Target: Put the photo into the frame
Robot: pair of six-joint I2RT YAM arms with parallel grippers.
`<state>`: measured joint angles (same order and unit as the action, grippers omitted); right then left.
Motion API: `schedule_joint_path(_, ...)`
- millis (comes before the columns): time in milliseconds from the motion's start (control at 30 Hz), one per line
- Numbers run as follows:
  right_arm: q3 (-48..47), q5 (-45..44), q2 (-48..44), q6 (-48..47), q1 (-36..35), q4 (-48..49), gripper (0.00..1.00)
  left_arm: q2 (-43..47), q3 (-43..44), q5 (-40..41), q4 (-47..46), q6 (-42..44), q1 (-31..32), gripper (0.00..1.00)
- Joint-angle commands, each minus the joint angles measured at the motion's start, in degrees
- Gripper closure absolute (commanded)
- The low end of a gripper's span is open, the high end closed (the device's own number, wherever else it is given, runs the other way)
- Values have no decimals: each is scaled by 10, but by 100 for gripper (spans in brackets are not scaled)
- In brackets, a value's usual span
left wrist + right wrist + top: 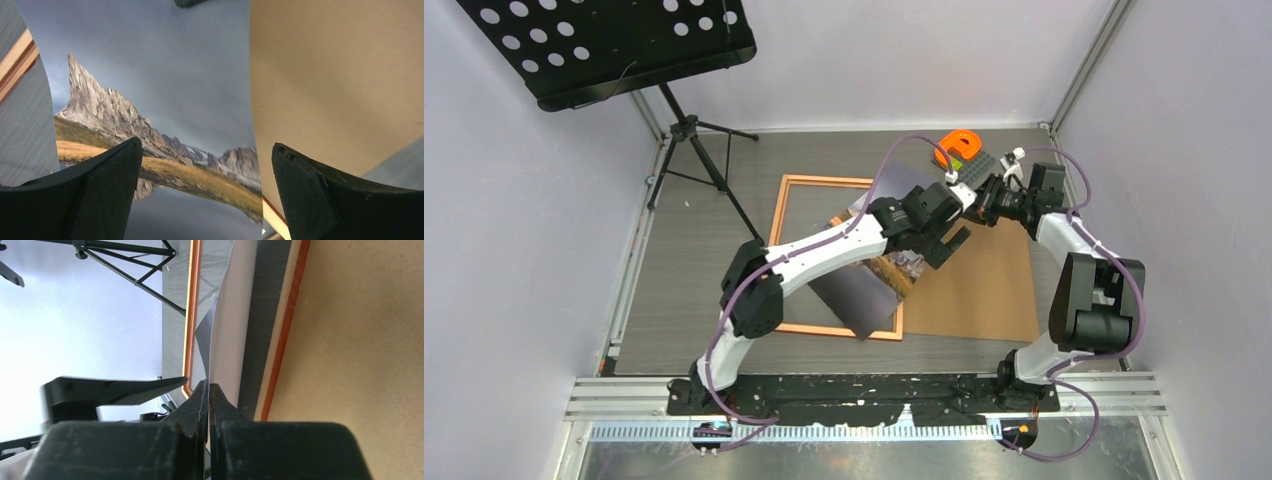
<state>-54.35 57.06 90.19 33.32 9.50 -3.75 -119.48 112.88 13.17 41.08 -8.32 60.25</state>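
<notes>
The photo (150, 100), a rocky peak mirrored in a lake, lies slanted across the frame (786, 215), whose thin orange-brown border shows in the left wrist view (15, 60). One edge of the photo (232, 330) is lifted, white back showing, and my right gripper (209, 390) is shut on that thin edge. From above, the right gripper (991, 197) sits past the frame's far right corner. My left gripper (207, 165) hovers open over the photo's right edge, touching nothing; from above, the left gripper (946, 248) is just right of the frame.
A plain brown backing board (984, 285) lies right of the frame. An orange object (959, 148) sits on a dark pad at the back right. A black music stand (624, 40) on a tripod (694, 150) stands at the back left. Walls close in on three sides.
</notes>
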Motion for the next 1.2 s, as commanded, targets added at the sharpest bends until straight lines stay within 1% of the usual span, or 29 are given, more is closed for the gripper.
schedule_joint_path(0, 5, 0, -45, 33, 6, 31, 94, -19, 32, 56, -7, 15, 9, 0)
schedule_joint_path(200, 6, 6, -49, 37, 9, 26, 94, -58, 54, 92, -12, 35, 32, 0)
schedule_joint_path(400, 7, 6, -51, 37, 11, 25, 94, -76, 56, 110, -20, 43, 37, 1)
schedule_joint_path(733, 11, 6, -57, 30, 17, 24, 94, -97, 49, 177, -41, 77, 58, 15)
schedule_joint_path(833, 10, 5, -57, 25, 19, 17, 94, -97, 46, 187, -47, 81, 59, 24)
schedule_joint_path(1167, 8, 0, -57, 11, 20, 3, 94, -85, 19, 209, -75, 115, 62, 61)
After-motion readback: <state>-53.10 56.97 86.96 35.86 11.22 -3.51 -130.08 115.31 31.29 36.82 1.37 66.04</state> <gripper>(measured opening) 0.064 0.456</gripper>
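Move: The photo's right edge, the stretch just below the corner pinched by the right gripper, lies about 6 cm below the left hand, 2 cm ahead and 2 cm to its right. The photo's middle is about 12 cm to its left, 1 cm ahead. The wooden frame's middle lies some 20 cm left, level with it; the brown board's middle is about 5 cm right, 2 cm back. From the right hand, that edge is about 5 cm back, 1 cm left and 6 cm down. Lower the open left gripper about 5 cm and drift slightly right and forward, so its fingers straddle the photo's free right edge near the held corner. Tilt and roll the wrist some 20 degrees, swinging the fingertips forward and to the left, then begin closing to roughly half open. Keep the corner pinched in the right gripper, lifting it a centimetre or two early on. ##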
